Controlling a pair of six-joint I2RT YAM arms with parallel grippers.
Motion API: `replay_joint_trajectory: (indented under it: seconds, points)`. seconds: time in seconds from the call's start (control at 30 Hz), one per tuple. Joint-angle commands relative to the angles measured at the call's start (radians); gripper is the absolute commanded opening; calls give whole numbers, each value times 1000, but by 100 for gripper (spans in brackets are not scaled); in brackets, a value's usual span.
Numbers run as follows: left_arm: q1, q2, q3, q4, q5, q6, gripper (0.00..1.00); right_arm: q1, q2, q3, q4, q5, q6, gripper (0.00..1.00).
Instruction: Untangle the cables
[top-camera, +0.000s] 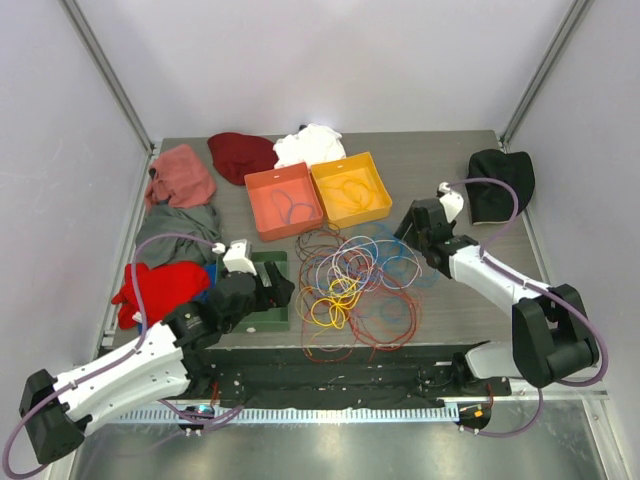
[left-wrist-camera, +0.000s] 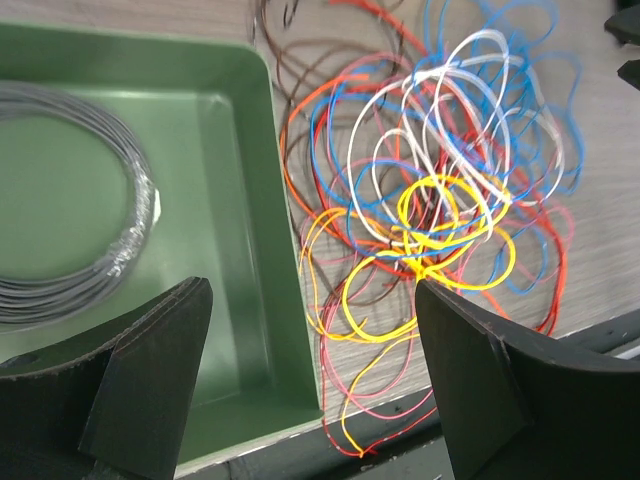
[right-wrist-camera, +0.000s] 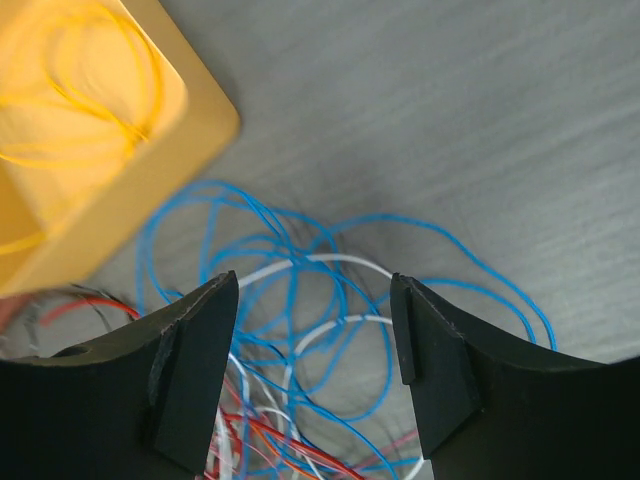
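Note:
The cables lie as one tangled heap of red, yellow, blue, white and orange loops on the table's middle. My left gripper hovers open at the heap's left edge, over the green tray. In the left wrist view the gripper stands wide over the tray's right wall, with the cables up to the right and nothing between the fingers. My right gripper hangs open at the heap's upper right. Its wrist view shows the gripper above blue and white cables, gripping none.
A grey wire coil lies in the green tray. An orange-red box and a yellow box holding cable loops stand behind the heap. Cloths lie at the left and back, a black one at the right.

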Motion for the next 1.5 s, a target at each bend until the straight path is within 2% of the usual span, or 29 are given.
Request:
replay_joint_trajectory:
  seconds: [0.0,0.33,0.57,0.97,1.07,1.1,1.23,1.3,1.4,1.47]
  points:
    - [-5,49,31,94,48,-9,88,6,-2,-23,35,1,-1,70]
    - [-5,87,25,120,58,-15,88,-14,35,-106,113,-54,53,69]
    - [-5,133,43,126,81,-2,88,-35,130,-162,323,-92,136,69]
    - [-5,129,48,117,54,10,88,-35,219,-115,464,-42,111,55]
    - [-3,147,54,123,61,8,88,-37,241,-98,461,-39,110,40]
    - [-5,155,59,120,65,7,88,-35,242,-98,464,-38,113,26]
    - [-5,161,60,120,67,7,88,-35,220,-115,464,-34,113,5]
    - [-5,163,60,122,68,8,88,-35,180,-123,442,-31,104,1]
    - [-5,166,62,129,68,8,88,-29,25,-140,409,-51,100,1]
    - [-5,167,66,129,67,16,88,-15,-134,-98,362,-63,68,1]
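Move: Just ahead of the open right hand, about 2 cm forward, 1 cm left and some 7 cm below, lies the near part of the loose blue cable. The yellow bin's middle is about 15 cm ahead and 16 cm left; the white cable's coils sit some 6 cm back and 13 cm left, and the red coil about 16 cm back and 4 cm left. From the left hand that blue strand is roughly 10 cm ahead, 30 cm right and 11 cm below. Sinking some 7 cm onto the edge of the tangle, the right hand first eases back a little, then slides about 4 cm forward, low over the table with a slight roll, as its fingers shut and pinch a strand of the blue cable, and starts straight up again, about 3 cm. The left hand, open and empty, drifts 2–3 cm right and a little down by the green bin. ##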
